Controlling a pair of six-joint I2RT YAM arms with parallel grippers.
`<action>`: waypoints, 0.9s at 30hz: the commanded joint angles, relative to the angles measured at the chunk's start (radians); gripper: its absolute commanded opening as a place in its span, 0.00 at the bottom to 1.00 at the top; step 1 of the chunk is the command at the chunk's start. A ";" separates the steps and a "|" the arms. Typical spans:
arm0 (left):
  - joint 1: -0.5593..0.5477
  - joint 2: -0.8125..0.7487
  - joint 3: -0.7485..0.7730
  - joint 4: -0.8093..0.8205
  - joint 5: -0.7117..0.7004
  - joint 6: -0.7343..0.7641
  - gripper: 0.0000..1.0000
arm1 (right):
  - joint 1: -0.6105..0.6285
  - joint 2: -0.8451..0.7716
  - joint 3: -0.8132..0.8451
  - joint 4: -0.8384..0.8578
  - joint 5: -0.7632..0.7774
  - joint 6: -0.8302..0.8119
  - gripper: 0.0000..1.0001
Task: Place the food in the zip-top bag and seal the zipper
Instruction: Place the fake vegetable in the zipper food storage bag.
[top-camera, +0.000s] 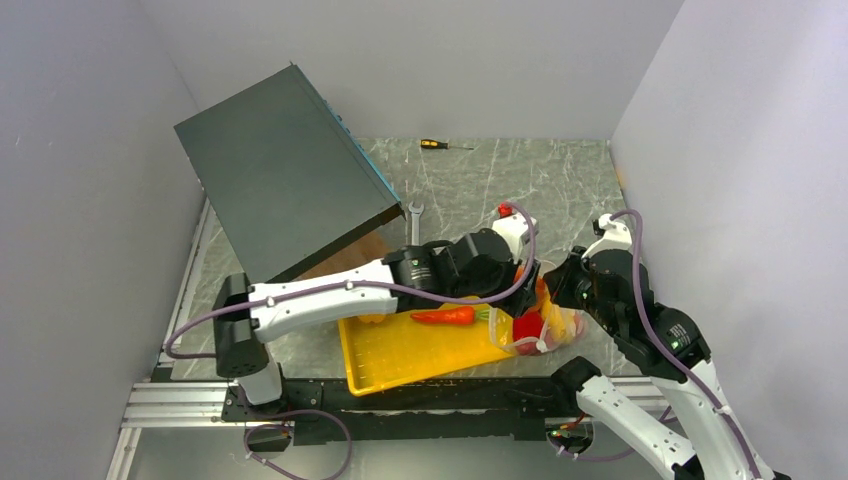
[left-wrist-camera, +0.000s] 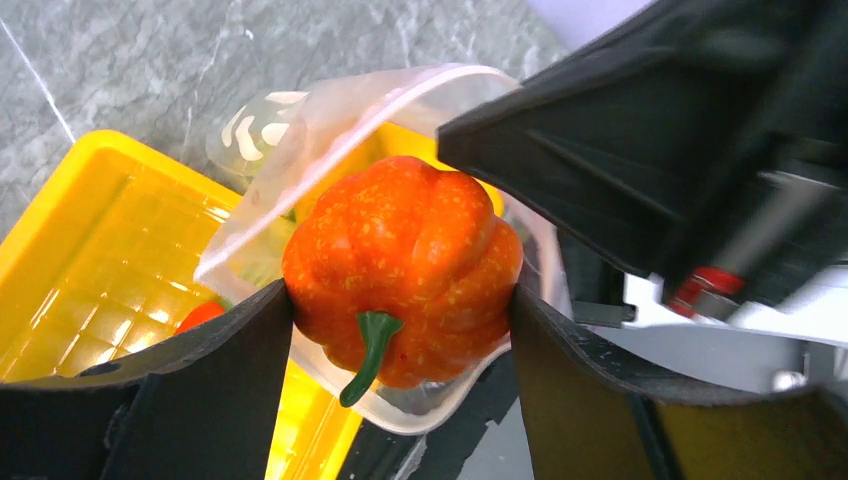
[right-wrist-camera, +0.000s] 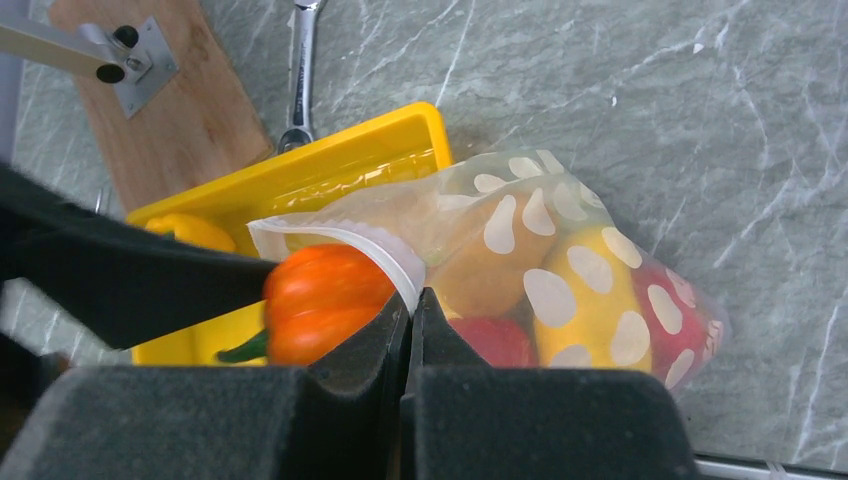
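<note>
An orange toy pumpkin (left-wrist-camera: 400, 270) with a green stem is gripped between the fingers of my left gripper (left-wrist-camera: 400, 292), right at the open mouth of the zip-top bag (left-wrist-camera: 330, 110). The clear dotted bag (right-wrist-camera: 560, 250) lies on the table by the tray's right end, with yellow and red food inside. My right gripper (right-wrist-camera: 410, 298) is shut on the bag's mouth edge, pinching the white zipper (right-wrist-camera: 385, 250) and holding the mouth up. A long red vegetable (top-camera: 445, 316) and a yellow pepper (right-wrist-camera: 190, 230) lie on the yellow tray (top-camera: 400, 355).
A large dark box (top-camera: 280, 180) leans over the table's back left. A wooden board (right-wrist-camera: 190, 120) and a wrench (right-wrist-camera: 300, 70) lie behind the tray. A screwdriver (top-camera: 435, 145) lies near the back wall. White walls close in both sides.
</note>
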 joint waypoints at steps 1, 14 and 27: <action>0.006 0.043 0.067 -0.009 -0.034 -0.024 0.48 | 0.004 -0.011 0.057 0.061 -0.022 0.001 0.00; 0.022 0.112 0.072 0.043 -0.088 -0.073 0.90 | 0.006 -0.006 0.062 0.060 -0.039 -0.019 0.00; 0.029 -0.105 -0.077 0.064 0.024 -0.070 1.00 | 0.004 -0.013 0.076 0.045 -0.023 -0.022 0.00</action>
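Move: The pumpkin is already in the left fingers, right over the bag's open mouth, whose middle lies about 5 cm below that hand and 2 cm back. Inside the bag, roughly 12 cm below the hand, the red pepper sits about 2 cm back and 2 cm right, the yellow vegetable about 2 cm back and 6 cm right. The carrot lies in the tray, some 12 cm left, 3 cm ahead and 20 cm down. From the right hand the mouth's middle is about 5 cm left, 2 cm back and 4 cm down. The pumpkin is lowered into the bag's mouth by the left hand, which sinks about 4 cm while easing forward some 2 cm and slightly right, then spreads its fingers from partly open to fully open and lets go. The hand then starts to draw back up and left, about 2 cm. The right fingers stay shut on the bag's rim, keeping it up almost without moving. ##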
